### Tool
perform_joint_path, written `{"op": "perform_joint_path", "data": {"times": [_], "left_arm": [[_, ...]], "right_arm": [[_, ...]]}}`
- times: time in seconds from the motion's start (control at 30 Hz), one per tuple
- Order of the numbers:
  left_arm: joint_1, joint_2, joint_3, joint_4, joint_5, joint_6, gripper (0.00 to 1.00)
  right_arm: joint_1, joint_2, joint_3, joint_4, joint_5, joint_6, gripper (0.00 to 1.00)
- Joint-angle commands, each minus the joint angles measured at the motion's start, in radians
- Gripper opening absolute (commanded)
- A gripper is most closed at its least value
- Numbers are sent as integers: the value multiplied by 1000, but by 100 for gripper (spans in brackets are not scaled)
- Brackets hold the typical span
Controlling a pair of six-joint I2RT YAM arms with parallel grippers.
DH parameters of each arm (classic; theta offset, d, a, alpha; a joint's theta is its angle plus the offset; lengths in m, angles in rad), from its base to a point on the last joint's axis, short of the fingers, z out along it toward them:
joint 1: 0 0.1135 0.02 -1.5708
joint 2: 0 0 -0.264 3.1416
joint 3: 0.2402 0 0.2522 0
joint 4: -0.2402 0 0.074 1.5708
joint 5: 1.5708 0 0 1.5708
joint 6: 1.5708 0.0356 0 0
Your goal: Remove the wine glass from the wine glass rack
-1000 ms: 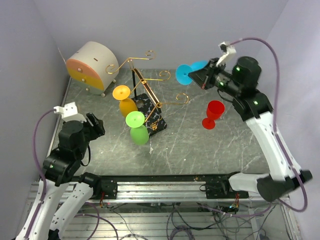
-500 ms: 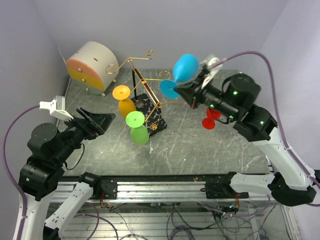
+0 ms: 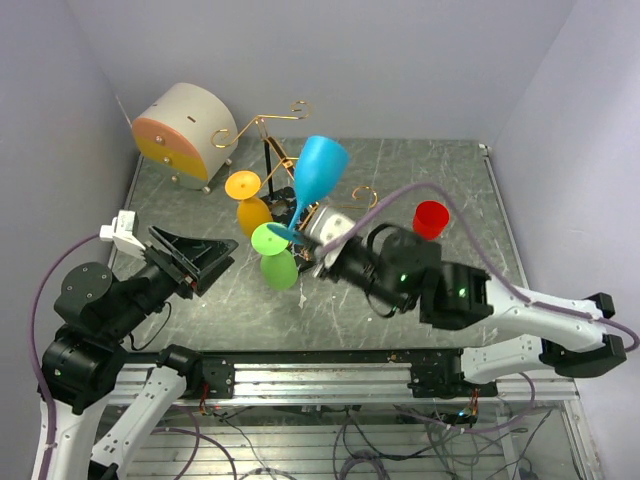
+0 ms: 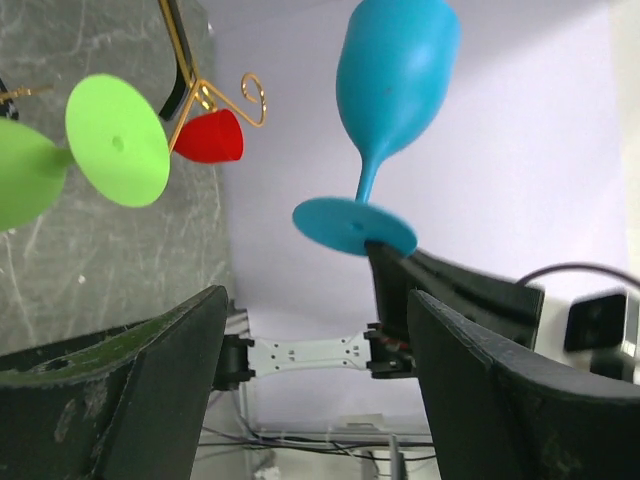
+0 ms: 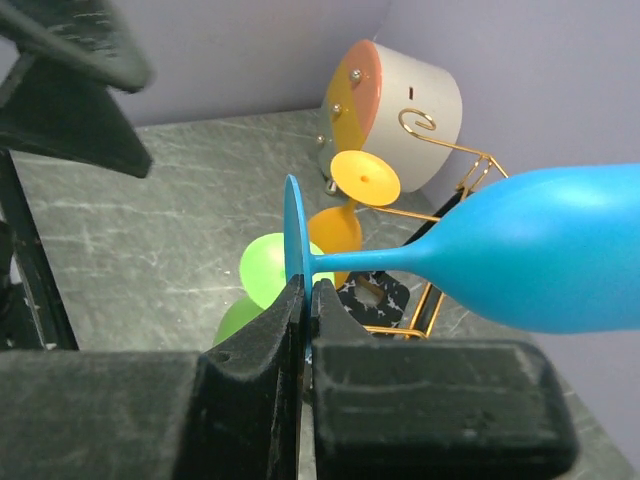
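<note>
My right gripper (image 3: 297,243) is shut on the foot of the blue wine glass (image 3: 320,170), which hangs in the air off the wine glass rack (image 3: 268,152). In the right wrist view the fingers (image 5: 270,330) pinch the thin edge of the foot of the blue glass (image 5: 540,255). My left gripper (image 3: 205,255) is open and empty, just left of the glass. In its own view the blue glass (image 4: 395,70) floats above its spread jaws. An orange glass (image 3: 250,200) and a green glass (image 3: 275,255) hang from the gold arms.
A red glass (image 3: 431,218) stands on the grey table at the right. The round beige-and-orange drawer box (image 3: 185,125) sits at the back left. The rack's black marble base (image 3: 280,198) is partly hidden behind the blue glass and my right arm.
My right arm has carried the blue glass from the back right across to the left, over the rack's front. My left gripper has lifted, turned toward it and opened wider.
</note>
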Motion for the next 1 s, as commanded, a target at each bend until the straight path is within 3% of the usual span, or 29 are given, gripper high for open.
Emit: {"op": "perform_joint_path", "data": {"times": [0.0,0.3,0.7,0.73,0.93,0.97], "left_arm": [[4,-24,-46,53,78,-148,83],[4,-40,-74,68,104,-196,83],[4,-57,-141,114,142,-218,77],[4,-62,-145,114,140,-213,73],[4,-84,-167,160,128,-176,23],[4,-89,-173,174,126,-173,18]], "right_arm": [[129,3,-100,252,233,-203,0],[238,98,-186,461,330,-352,0],[317,229,-170,547,339,-463,0],[325,233,-173,553,341,-469,0],[359,219,-202,562,369,-469,0],[364,216,-202,552,377,-462,0]]}}
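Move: From the left hand's open fingers, the foot of the blue wine glass is roughly 11 cm to the right, 5 cm ahead and a couple of centimetres higher. The right hand, pinching that foot with the bowl up, has those left fingers about 14 cm to its left, 4 cm back and 2 cm lower. The green glass hangs some 9 cm ahead, 7 cm right and 16 cm below the left hand; the orange glass hangs about 20 cm ahead, 3 cm right and equally low. The left fingers close from wide open onto the free edge of the blue glass's foot, touching it for the first time, after that hand sinks about 3 cm and eases slightly right. The right hand keeps its pinch and brings the glass to them, some 8 cm left with 6 cm back and 5 cm down, rolling roughly 20 degrees so the bowl tips back towards the base. ##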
